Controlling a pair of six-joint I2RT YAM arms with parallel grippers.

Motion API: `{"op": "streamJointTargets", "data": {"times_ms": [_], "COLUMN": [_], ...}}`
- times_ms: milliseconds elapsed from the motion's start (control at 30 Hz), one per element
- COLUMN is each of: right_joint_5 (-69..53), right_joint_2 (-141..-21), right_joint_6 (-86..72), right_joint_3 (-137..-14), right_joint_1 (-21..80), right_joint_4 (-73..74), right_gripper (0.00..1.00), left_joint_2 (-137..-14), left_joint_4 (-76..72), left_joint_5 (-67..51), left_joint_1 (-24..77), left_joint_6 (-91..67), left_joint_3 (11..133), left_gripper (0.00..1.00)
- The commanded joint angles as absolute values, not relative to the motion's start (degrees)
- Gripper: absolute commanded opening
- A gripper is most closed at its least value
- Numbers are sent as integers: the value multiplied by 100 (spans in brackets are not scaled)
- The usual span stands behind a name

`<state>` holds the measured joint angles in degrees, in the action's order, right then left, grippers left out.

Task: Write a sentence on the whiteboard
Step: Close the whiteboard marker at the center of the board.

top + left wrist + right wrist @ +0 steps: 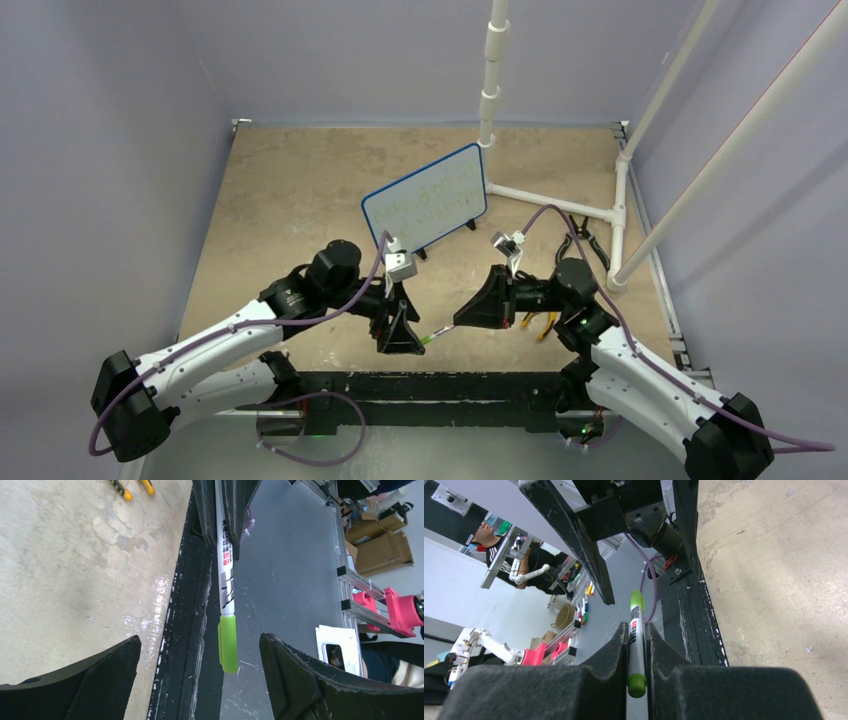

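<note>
The blue-framed whiteboard [425, 206] stands tilted at mid-table, and the sentence [432, 196] crosses it as two faint green handwritten rows. A white marker [635, 641] with a green cap [227, 644] is clamped in my right gripper [637, 634], which is shut on its barrel. The capped end points toward my left gripper [200, 672], whose jaws stand wide open on either side of the cap without touching it. In the top view both grippers, the left [402, 338] and the right [478, 306], meet over the table's near edge, with the marker [437, 336] between them.
A white pipe frame [556, 202] stands at the back right. A yellow-handled tool [541, 324] lies by the right arm. The black rail of the table's near edge [187, 630] runs under the marker. Grey walls enclose the table on three sides.
</note>
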<state>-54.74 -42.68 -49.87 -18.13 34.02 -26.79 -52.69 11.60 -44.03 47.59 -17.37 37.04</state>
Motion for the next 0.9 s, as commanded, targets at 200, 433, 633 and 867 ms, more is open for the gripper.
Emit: {"op": "streamJointTargets", "data": {"times_ms": [200,433,633,867], "right_joint_5": [-5388,-5274,-5444,-5597], "right_joint_2": [-4189,-4223,-4461,-4753], "right_joint_6": [-4810,-4698,-4463,-4118], "right_joint_3": [-2169,-2249,-2218,-2043], "right_joint_1": [3419,3418,3419,3449], "right_joint_4": [-2524,-2375,-2255,-2177], "right_gripper": [0,0,0,0], "left_joint_2": [-5556,-5645,-5530,-5802], "left_joint_4": [1151,1196,1011,385], "left_joint_5": [-4509,-4488,-4055,-3652], "left_joint_1": [5116,5236,5282,5291], "left_joint_6": [-1668,-1592,-1380,-1159], "left_joint_3": [4008,4047,3986,4137], "left_gripper": [55,1,0,0]}}
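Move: The marker's green cap lies just off the left hand's open fingertips, about 2 cm back, 2 cm to the right and 1 cm below. The whiteboard stands some 28 cm straight ahead of that hand, about 1 cm to its right and 9 cm lower. From the right hand, which holds the marker's barrel, the cap is about 6 cm left, 3 cm back and 1 cm down, and the yellow pliers lie roughly 19 cm right, 10 cm ahead and 20 cm below. With its fingers wide open and pointing right, the left hand eases about 2 cm back while sinking and edging right by about 1 cm each, bringing the cap between its fingers, and closes them from nearly fully open to pinch it. The right hand keeps its grip on the barrel and at first all but holds still, then both hands drift about 1 cm forward and 1 cm or so down together, the left rolling only some 5 degrees overall. ##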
